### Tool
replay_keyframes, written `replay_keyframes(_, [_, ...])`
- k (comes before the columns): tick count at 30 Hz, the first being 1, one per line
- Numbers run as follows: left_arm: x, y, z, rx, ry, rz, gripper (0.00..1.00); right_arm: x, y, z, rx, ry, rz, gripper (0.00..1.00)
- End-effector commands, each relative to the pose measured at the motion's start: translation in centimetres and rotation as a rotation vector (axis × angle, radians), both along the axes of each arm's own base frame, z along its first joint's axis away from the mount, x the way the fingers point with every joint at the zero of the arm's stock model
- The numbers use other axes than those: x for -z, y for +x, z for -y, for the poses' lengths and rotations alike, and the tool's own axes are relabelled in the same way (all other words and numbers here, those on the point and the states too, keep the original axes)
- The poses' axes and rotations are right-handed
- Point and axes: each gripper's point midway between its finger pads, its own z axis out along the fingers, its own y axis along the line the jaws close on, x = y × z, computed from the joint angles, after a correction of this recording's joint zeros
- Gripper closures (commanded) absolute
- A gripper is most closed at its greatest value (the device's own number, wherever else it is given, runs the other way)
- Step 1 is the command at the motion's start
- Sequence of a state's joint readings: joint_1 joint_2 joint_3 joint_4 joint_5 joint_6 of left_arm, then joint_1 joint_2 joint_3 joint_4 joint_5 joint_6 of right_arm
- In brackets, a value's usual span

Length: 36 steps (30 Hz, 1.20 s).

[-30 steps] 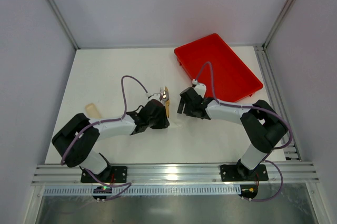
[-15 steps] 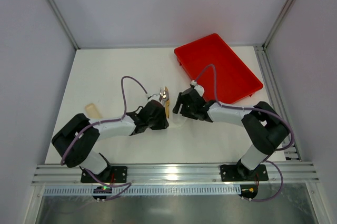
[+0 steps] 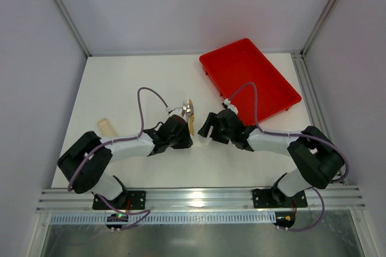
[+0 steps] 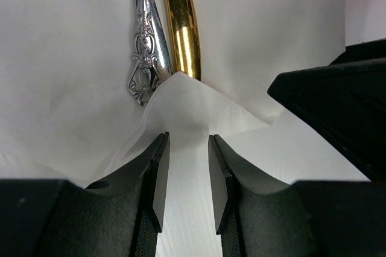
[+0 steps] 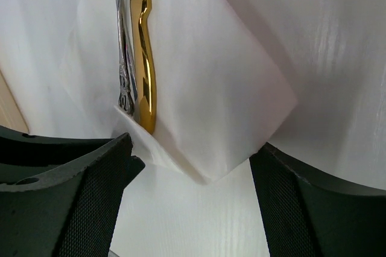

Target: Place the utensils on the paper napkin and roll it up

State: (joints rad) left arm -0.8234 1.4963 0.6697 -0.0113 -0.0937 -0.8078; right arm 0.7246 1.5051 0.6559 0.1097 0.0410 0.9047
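Three utensils lie side by side, one with a golden handle (image 4: 181, 28) and two with silver handles (image 4: 143, 58); from above they show as a small bundle (image 3: 190, 115) between the arms. The white paper napkin (image 4: 199, 109) lies under them, and a corner of it is folded over the handle ends. In the right wrist view the same fold (image 5: 223, 100) meets the end of the golden handle (image 5: 145, 70). My left gripper (image 4: 187, 172) sits just short of the fold, jaws a narrow gap apart with nothing between them. My right gripper (image 5: 193, 209) is wide open, straddling the folded corner.
The red tray (image 3: 248, 77) stands at the back right. A small tan object (image 3: 107, 126) lies near the left edge of the table. The two grippers (image 3: 196, 133) are close together, and a right finger (image 4: 338, 106) shows in the left wrist view.
The right gripper has moved left and nearer, closer to the utensils and the left gripper. The left arm has barely moved.
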Motion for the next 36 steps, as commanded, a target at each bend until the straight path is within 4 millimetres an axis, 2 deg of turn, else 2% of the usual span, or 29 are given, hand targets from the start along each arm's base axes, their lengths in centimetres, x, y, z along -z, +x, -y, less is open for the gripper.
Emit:
replay_keyframes(1, [-1.0,0.7,-0.3,-0.021,-0.006,0.05,0.64,-1.8,0.3,-1.7,-0.042,0.087,0.078,0.21])
replay_keyframes(11, [-0.7,0.6,-0.6,-0.027,0.017,0.04,0.64,-3.2,0.3,-2.8,-0.126,0.092,0.199,0.21])
replay_keyframes(16, [-0.8,0.8,-0.8,-0.03,0.037,0.04,0.64,-1.7,0.2,-2.2,-0.178,0.01,0.234,0.25])
replay_keyframes(19, [-0.9,1.0,-1.0,-0.036,0.052,0.044,0.64,-1.1,-0.2,-1.8,-0.206,-0.011,0.241,0.32])
replay_keyframes(27, [-1.1,1.2,-1.0,-0.038,0.065,0.05,0.64,-0.5,-0.8,-2.1,-0.244,-0.005,0.234,0.6])
replay_keyframes(31, [-0.8,1.3,-1.0,-0.036,0.07,0.044,0.64,-1.1,-0.5,-2.2,-0.24,0.005,0.25,0.72])
replay_keyframes(35, [-0.7,1.2,-0.9,-0.03,0.072,0.041,0.65,-2.2,-0.2,-2.4,-0.232,0.017,0.274,0.94])
replay_keyframes(36, [-0.7,1.2,-0.9,-0.03,0.074,0.043,0.64,-2.6,-0.1,-2.5,-0.229,0.023,0.281,0.96])
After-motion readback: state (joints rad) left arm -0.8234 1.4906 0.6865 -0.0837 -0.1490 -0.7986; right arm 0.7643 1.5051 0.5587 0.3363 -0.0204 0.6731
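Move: The right gripper, part open just over the table, has the napkin's curled right flap roughly 1 cm to its left, 1 cm back and 1 cm below. The knife's middle is some 6 cm ahead and 6 cm left of that hand; the spoon and fork lie about 8 cm ahead and 9 cm left. From the left gripper the flap is roughly 6 cm right and 2 cm ahead, and the folded near corner about 2 cm straight ahead. Work the right gripper about 1.5 cm left and 1 cm back towards the flap, lifting nearly 1 cm on the way and sinking again, while turning the wrist about 15 degrees counter-clockwise with the fingertips tipping up. Then shut the fingers and pinch the flap's near end. Ease the left gripper about 1.5 cm left along the near-corner fold, its opening unchanged. ##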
